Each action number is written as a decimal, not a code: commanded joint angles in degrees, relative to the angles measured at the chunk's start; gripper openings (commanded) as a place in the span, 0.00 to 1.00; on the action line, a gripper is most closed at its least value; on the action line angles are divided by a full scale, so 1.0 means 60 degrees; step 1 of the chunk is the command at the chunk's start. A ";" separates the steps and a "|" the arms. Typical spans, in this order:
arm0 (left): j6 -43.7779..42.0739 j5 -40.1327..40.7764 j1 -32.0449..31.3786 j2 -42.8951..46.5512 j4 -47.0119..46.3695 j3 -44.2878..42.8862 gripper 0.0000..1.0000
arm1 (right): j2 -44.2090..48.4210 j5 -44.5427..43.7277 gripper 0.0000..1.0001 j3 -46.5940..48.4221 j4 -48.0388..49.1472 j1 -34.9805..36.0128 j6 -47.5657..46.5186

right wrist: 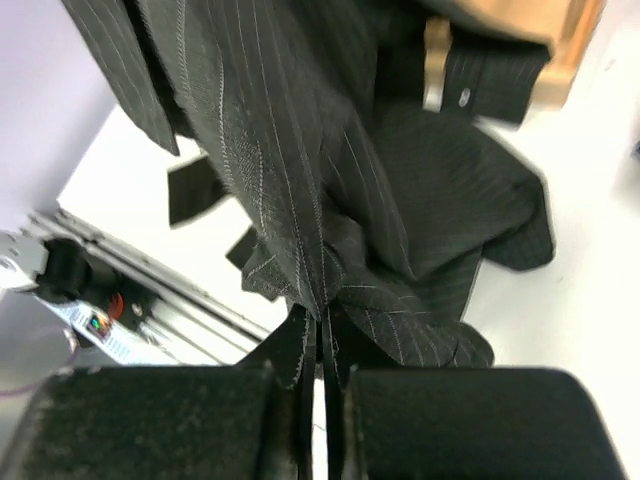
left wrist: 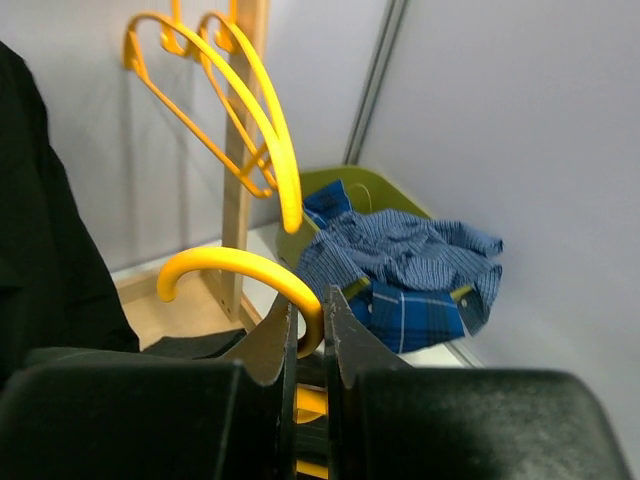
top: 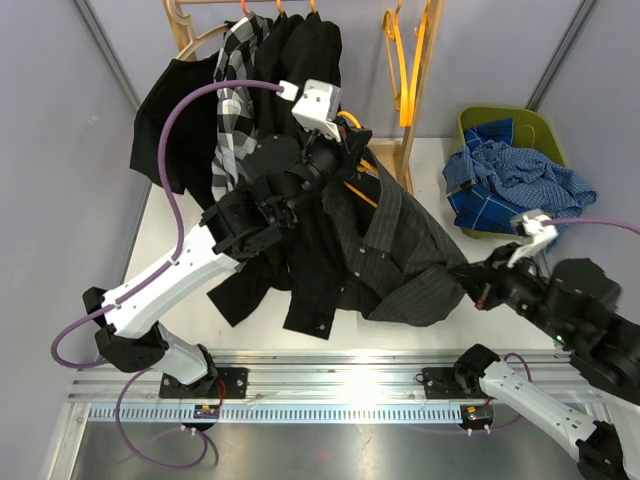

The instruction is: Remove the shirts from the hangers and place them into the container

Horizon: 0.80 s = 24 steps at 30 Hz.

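A charcoal pinstripe shirt (top: 400, 250) hangs from an orange-yellow hanger (top: 362, 165) and drapes down onto the white table. My left gripper (top: 352, 142) is shut on that hanger's hook (left wrist: 230, 265), seen between its jaws in the left wrist view, gripper (left wrist: 308, 318). My right gripper (top: 470, 285) is shut on the shirt's lower hem (right wrist: 330, 250), the fabric pinched at its gripper tips (right wrist: 322, 325). The olive-green container (top: 500, 120) stands at the back right with blue checked shirts (top: 510, 175) spilling over its rim.
Two empty hangers (top: 400, 60) hang on the pale wooden rack (top: 425, 90) beside the container. A black-and-white plaid shirt (top: 235, 100) and black shirts (top: 300, 50) still hang on the rack at the back left. The metal rail (top: 330, 385) runs along the near edge.
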State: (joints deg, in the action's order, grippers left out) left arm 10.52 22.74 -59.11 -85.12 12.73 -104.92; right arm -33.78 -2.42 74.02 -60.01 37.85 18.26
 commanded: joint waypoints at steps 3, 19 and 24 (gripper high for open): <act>-0.0860 0.0501 0.0374 0.0958 -0.0760 -0.0414 0.00 | 0.0429 -0.1193 0.00 0.1402 -0.1014 -0.0023 -0.0158; 0.0470 0.0209 0.0462 0.3492 -0.0994 0.3248 0.00 | 0.1851 -0.8299 0.00 0.2136 -0.0473 -0.0023 0.1498; 0.2080 -0.1338 0.0404 0.4020 -0.0833 0.3936 0.00 | 0.0330 -0.6345 0.00 0.1479 -0.0970 -0.0023 0.1585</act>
State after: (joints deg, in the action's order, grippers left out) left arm 18.09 18.24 -57.60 -64.55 10.74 -82.15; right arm -24.91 -41.21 84.97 -64.60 37.85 26.26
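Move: The left hand keeps the yellow hanger by its neck; the charcoal pinstripe shirt on it has its middle about 7 cm back, 8 cm right and 28 cm below that hand. The nearest black shirt hangs some 5 cm ahead and 8 cm left, 20 cm lower; the empty hangers are about 14 cm ahead, 6 cm right and 5 cm up. From the right hand, already gripping the pinstripe shirt, the container is roughly 35 cm ahead, 18 cm right and 25 cm down. With its fingers still shut on the pinstripe shirt's edge, the right hand lifts and sweeps to its right, about 15 cm across and 7 cm up, fastest after the first third, turning some 40 degrees clockwise and tipping its fingers upward as it drags the cloth away from the hanger. The left hand keeps its pinch on the hanger and pulls the other way, left and a little up at first, then back and down past its starting height, ending about 6 cm left and 5 cm back. ##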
